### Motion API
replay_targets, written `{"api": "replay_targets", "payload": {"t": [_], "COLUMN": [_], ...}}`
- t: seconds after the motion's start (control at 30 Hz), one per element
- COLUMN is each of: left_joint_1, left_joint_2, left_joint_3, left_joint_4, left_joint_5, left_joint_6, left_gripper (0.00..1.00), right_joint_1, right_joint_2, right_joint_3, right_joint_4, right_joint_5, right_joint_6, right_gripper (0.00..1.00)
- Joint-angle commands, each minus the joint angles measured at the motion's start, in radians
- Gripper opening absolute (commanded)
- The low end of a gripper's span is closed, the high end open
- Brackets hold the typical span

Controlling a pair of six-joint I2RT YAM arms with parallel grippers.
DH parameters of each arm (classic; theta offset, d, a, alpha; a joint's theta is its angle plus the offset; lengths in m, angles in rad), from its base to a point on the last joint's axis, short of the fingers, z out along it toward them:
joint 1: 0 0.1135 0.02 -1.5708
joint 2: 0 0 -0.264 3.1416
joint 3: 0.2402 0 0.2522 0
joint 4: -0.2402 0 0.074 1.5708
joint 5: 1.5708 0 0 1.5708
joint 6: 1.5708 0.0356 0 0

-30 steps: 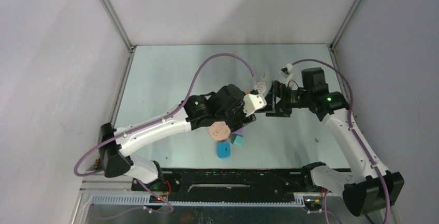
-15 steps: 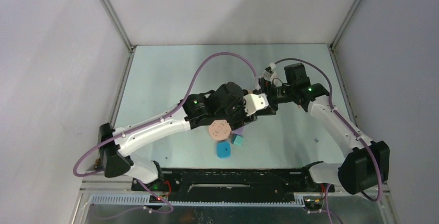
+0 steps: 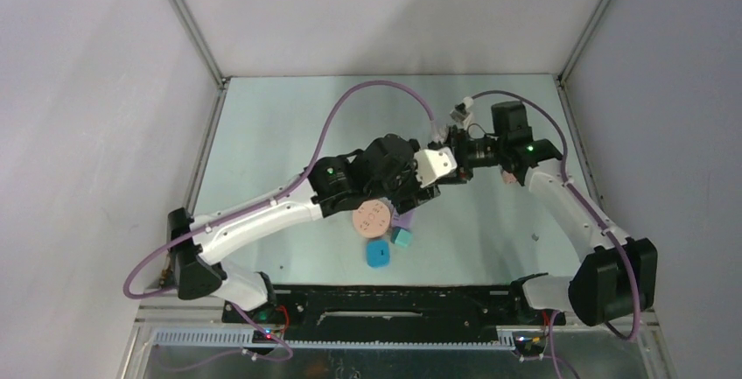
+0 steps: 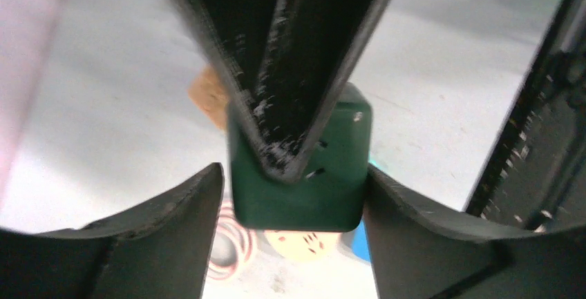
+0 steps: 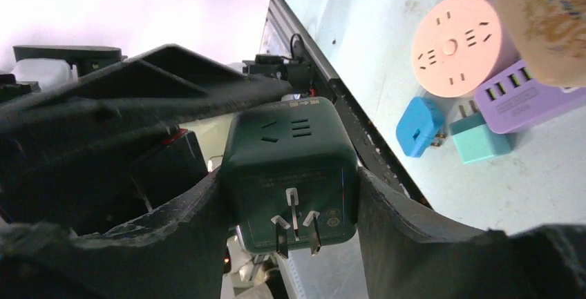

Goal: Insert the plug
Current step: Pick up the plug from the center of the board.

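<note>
The plug [image 5: 290, 168] is a dark green cube with three metal prongs facing the right wrist camera. My right gripper [image 5: 290, 188] is shut on it, with both fingers pressed against its sides. In the left wrist view the same green plug [image 4: 297, 188] sits between the fingers of my left gripper [image 4: 292, 181], which is opening to let go of it. A black finger of the right gripper crosses in front of it there. Both grippers meet in mid-air above the table centre, left gripper [image 3: 437, 176] and right gripper [image 3: 448, 158]. The arms hide the plug from the top camera.
On the table below lie a round pink socket [image 3: 371, 219], a purple power strip [image 5: 525, 95], a blue adapter [image 3: 379, 254] and a teal adapter [image 3: 402, 238]. A purple cable [image 3: 367, 94] arcs over the back. A small pink cube-shaped object [image 3: 508, 178] lies under the right arm.
The right arm swung left and back to meet the left gripper, and its jaws closed from wide open onto the green plug. The left arm barely shifted.
</note>
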Motion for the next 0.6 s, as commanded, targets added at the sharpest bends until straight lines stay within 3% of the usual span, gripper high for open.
{"api": "replay_targets", "payload": {"t": [0.0, 0.1, 0.2, 0.3, 0.47, 0.57], "left_joint_1": [0.007, 0.007, 0.022, 0.070, 0.110, 0.136], "left_joint_2": [-0.062, -0.160, -0.264, -0.348, -0.468, -0.476], "left_joint_3": [0.069, -0.021, -0.133, -0.216, -0.414, -0.443], "left_joint_4": [0.187, 0.348, 0.516, 0.605, 0.826, 0.849], "left_joint_5": [-0.145, -0.165, -0.106, 0.067, 0.295, 0.389], "left_joint_6": [-0.030, -0.044, -0.051, -0.064, -0.012, -0.020], "left_gripper": [0.82, 0.99, 1.00, 1.00, 1.00, 1.00], "right_joint_1": [-0.085, -0.146, -0.179, -0.186, -0.182, -0.179], "right_joint_2": [-0.074, -0.112, -0.139, -0.157, -0.180, -0.185], "right_joint_3": [0.017, 0.017, 0.017, 0.016, 0.017, 0.017], "right_joint_4": [0.066, 0.155, 0.264, 0.361, 0.416, 0.458], "right_joint_5": [-0.069, -0.113, -0.148, -0.172, -0.206, -0.233], "right_joint_6": [0.075, 0.141, 0.232, 0.302, 0.289, 0.300], "right_gripper": [0.00, 0.00, 0.00, 0.00, 0.00, 0.00]}}
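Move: Between both hands' fingers sits the dark green plug, practically at each hand's own point. The tan plug, the likely place to take it, is about 6 cm ahead of the right hand, level sideways and some 13 cm lower. Right under the tan plug is the blue plug, about 18 cm below the hand; the purple strip's middle is 2 cm ahead, 2 cm left and 22 cm down. The round pink socket lies 10 cm left of the right hand, level fore and aft, 23 cm down. Opening wide, the left fingers let go of the green plug; that hand edges briefly forward, then climbs some 16 cm, ending a little left and back as its fingers tilt up by roughly 45 degrees. The right hand keeps its grip and carries the plug about 9 cm up and 4 cm right, away from the tan plug, its fingers tipping up slightly. ##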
